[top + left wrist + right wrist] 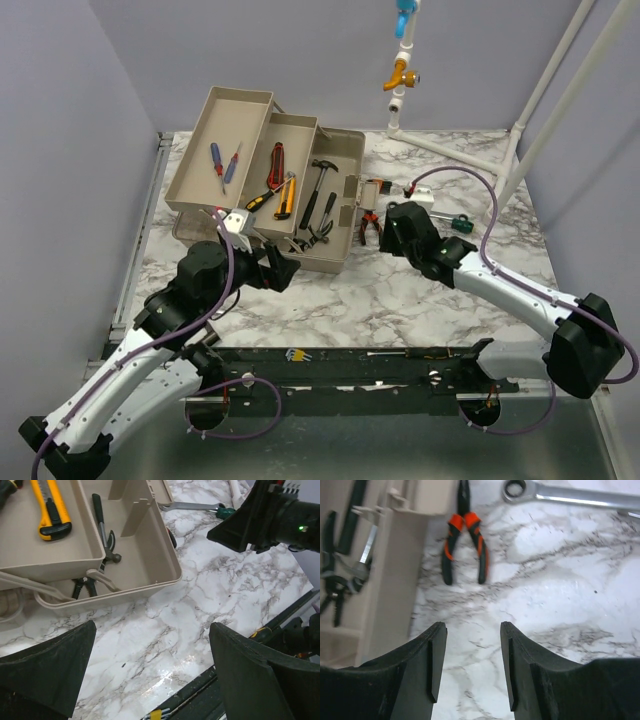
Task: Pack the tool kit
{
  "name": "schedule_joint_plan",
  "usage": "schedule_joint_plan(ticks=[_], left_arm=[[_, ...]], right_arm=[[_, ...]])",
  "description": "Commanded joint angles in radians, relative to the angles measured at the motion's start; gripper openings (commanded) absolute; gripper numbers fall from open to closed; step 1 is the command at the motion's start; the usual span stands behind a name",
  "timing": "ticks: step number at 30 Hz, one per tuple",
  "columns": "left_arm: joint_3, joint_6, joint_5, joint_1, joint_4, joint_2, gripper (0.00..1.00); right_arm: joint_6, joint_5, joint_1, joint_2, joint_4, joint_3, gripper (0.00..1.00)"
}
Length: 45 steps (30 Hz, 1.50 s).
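Observation:
The tool kit's box stands open at the back left, its beige trays fanned out. Inside lie three screwdrivers, a red knife, a yellow knife, two hammers and black pliers. Orange-handled pliers lie on the marble just right of the box. My right gripper hovers open a short way before them, holding nothing. A wrench lies beyond. My left gripper is wide open over bare marble in front of the box.
A green-handled screwdriver lies right of the right gripper. White pipe framing stands at the back right, with a hanging fitting above. A black rail runs along the near edge. The left gripper sits near the box's front corner.

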Motion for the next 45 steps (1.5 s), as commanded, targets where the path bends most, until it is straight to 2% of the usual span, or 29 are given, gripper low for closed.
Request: schedule_joint_plan(ticks=[1, 7, 13, 23, 29, 34, 36, 40, 45], left_arm=[[0.016, 0.015, 0.109, 0.005, 0.069, 0.043, 0.99], [0.099, 0.051, 0.082, 0.005, -0.011, 0.034, 0.99], [0.149, 0.101, -0.031, 0.005, -0.116, -0.022, 0.99], [0.207, 0.206, -0.222, 0.005, -0.231, -0.085, 0.99], [0.205, 0.223, -0.248, 0.005, -0.225, -0.108, 0.99], [0.183, 0.218, -0.253, 0.005, -0.213, -0.129, 0.99], [0.175, 0.214, -0.256, 0.005, -0.211, -0.133, 0.99], [0.165, 0.213, -0.264, 0.005, -0.208, -0.141, 0.99], [0.164, 0.221, -0.273, 0.004, -0.212, -0.148, 0.98]], right_arm=[[-0.014, -0.06, -0.052, 0.002, 0.039, -0.086, 0.53], [-0.013, -0.183, -0.119, 0.15, 0.208, -0.097, 0.52], [-0.022, -0.25, -0.146, 0.321, 0.364, -0.073, 0.5], [-0.042, -0.115, -0.147, 0.501, 0.288, 0.079, 0.47], [-0.033, -0.033, -0.148, 0.566, 0.222, 0.145, 0.39], [-0.028, -0.008, -0.148, 0.593, 0.199, 0.151, 0.38], [-0.023, -0.003, -0.148, 0.593, 0.195, 0.146, 0.34], [0.029, 0.054, -0.148, 0.538, 0.168, 0.127, 0.04], [0.025, 0.087, -0.149, 0.392, 0.168, 0.056, 0.03]])
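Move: The pliers lie on the table, their middle about 14 cm ahead of the right hand, 3 cm to its left and 14 cm below; their handles spread back towards the hand. The toolbox's open bottom bin is centred some 20 cm ahead and 20 cm to the left of the hand; the wrench is about 17 cm ahead and 16 cm to the right. From the left hand the pliers are roughly 24 cm ahead, 29 cm right and 22 cm lower. The right fingers pinch the pliers' right handle near its end, shutting from half open after the hand has sunk about 13 cm and reached 8 cm forward, tipping down some 10 degrees; gripping, it eases back and right a centimetre or so. The left hand, empty and open, dips slightly right, then swings about 8 cm left and rises 5 cm, tilting up and turning counter-clockwise. ##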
